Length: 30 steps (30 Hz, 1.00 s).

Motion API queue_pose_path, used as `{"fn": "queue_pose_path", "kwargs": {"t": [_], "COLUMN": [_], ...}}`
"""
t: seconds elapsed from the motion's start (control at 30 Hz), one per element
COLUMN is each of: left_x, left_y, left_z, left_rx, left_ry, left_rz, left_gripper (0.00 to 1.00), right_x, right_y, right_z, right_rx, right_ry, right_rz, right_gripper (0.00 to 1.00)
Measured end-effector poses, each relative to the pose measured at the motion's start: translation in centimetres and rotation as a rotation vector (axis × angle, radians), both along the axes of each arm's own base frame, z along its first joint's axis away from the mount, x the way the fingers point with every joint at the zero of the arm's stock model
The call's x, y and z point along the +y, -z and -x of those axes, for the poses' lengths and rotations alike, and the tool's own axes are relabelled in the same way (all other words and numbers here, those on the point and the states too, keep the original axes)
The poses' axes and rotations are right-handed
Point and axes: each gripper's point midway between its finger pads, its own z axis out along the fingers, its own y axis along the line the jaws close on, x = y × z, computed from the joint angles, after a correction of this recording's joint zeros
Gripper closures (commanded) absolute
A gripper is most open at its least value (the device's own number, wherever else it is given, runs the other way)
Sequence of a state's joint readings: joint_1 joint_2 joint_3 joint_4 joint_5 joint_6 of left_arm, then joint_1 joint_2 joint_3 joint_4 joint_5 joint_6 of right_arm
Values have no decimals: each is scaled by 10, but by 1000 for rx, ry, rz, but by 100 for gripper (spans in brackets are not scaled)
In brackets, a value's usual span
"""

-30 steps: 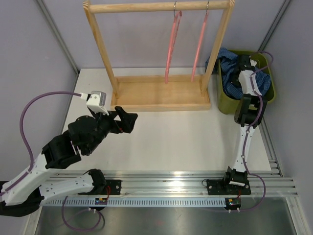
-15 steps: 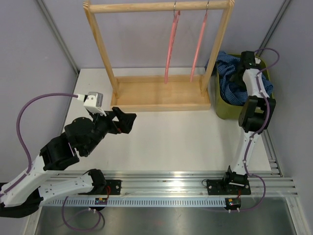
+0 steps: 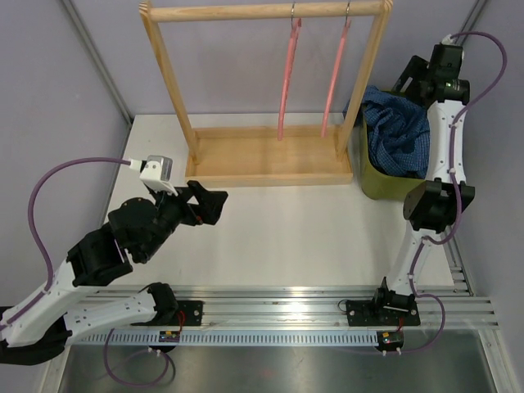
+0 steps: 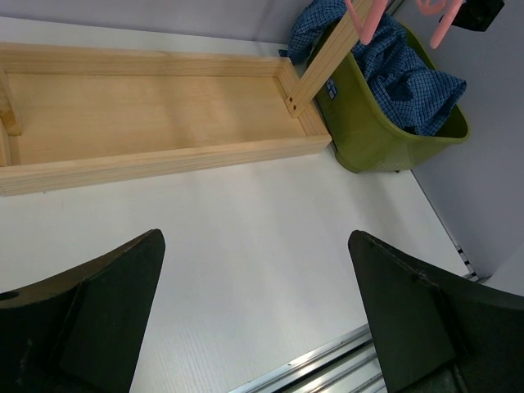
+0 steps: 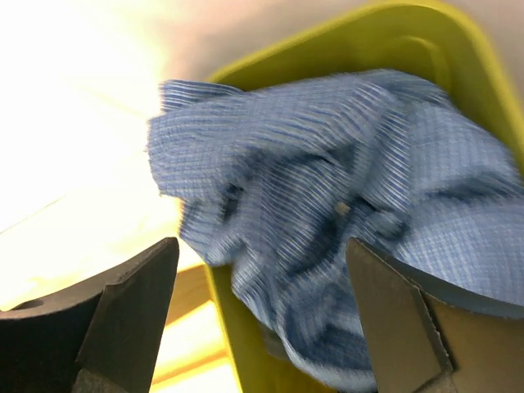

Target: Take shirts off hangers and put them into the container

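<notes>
The blue checked shirt [image 3: 399,131] lies crumpled in the olive-green container [image 3: 371,182] at the right, spilling over its left rim. Both pink hangers [image 3: 287,74] [image 3: 334,72] hang bare from the rack's top rail. My right gripper [image 3: 412,80] hovers above the container's far end, open, with nothing between its fingers. Its wrist view looks down on the shirt [image 5: 344,164] and the container's rim [image 5: 458,33] through the open right gripper [image 5: 262,244]. My left gripper [image 3: 214,203] is open over the table; in its own view the left gripper [image 4: 254,237] frames bare tabletop, with the container [image 4: 360,139] far off.
The light wooden rack [image 3: 262,164] stands at the back of the table, its right post right against the container. Grey walls close in behind and on both sides. An aluminium rail [image 3: 286,304] runs along the near edge.
My right gripper has opened and risen up and back out of the container, leaving the blue shirt inside. The left arm has barely shifted.
</notes>
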<state>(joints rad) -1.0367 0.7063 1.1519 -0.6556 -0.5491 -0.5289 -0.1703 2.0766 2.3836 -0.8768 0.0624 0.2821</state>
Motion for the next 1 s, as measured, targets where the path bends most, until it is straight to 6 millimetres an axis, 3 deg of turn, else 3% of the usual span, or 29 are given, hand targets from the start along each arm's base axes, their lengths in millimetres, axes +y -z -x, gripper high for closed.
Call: {"fn": "queue_pose_path", "kwargs": {"t": [0.13,0.33,0.4,0.47,0.5,0.57,0.63,0.8,0.87,1.0], "left_x": [0,5,5,5,5,5,5,4,4,3], "left_y": [1,1,1,1,1,2,2,5,7,8], "left_z": [0,2,2,2,2,2,2,2,2,2], "left_rx": [1,-3,-4,-4,-4,-3,-2,4,8,10], "left_ry": [0,-5,-5,-6,-6,-6,-6,-6,-7,-7], "left_rz": [-1,10,11,11,11,9,10,7,6,5], "left_gripper": [1,1,1,1,1,1,1,1,1,1], "right_x": [11,25,26,27,27,26,25,17,10,-11], "right_y": [21,100,115,121,123,125,131,141,131,85], "right_z": [-36,-57,-59,-63,-65,-70,-71,-50,-40,-11], "right_rx": [-7,110,133,131,126,105,96,110,93,10], "right_ry": [-78,-121,-114,-109,-105,-96,-80,-20,15,125], "right_rz": [-50,-168,-189,-206,-211,-217,-222,-188,-155,-54], "right_gripper": [12,17,27,44,73,99,100,100,100,100]}}
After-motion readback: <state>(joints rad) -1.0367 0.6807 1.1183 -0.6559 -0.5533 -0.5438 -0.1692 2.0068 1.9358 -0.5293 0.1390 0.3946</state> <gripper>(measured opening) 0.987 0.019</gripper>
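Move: The open right hand hovers over the container: the middle of the blue shirt heaped in it is about 15 cm below, 4 cm ahead and 3 cm to the left. The container's own middle lies roughly 22 cm below, 2 cm ahead and 1 cm left. The nearer pink hanger hangs some 28 cm to the left and 3 cm back, about level in height. From the left hand the shirt is about 37 cm ahead, 58 cm right and 20 cm down. Right hand drops about 14 cm forward onto the shirt, pinches a fold, then draws back and up 6 cm. ##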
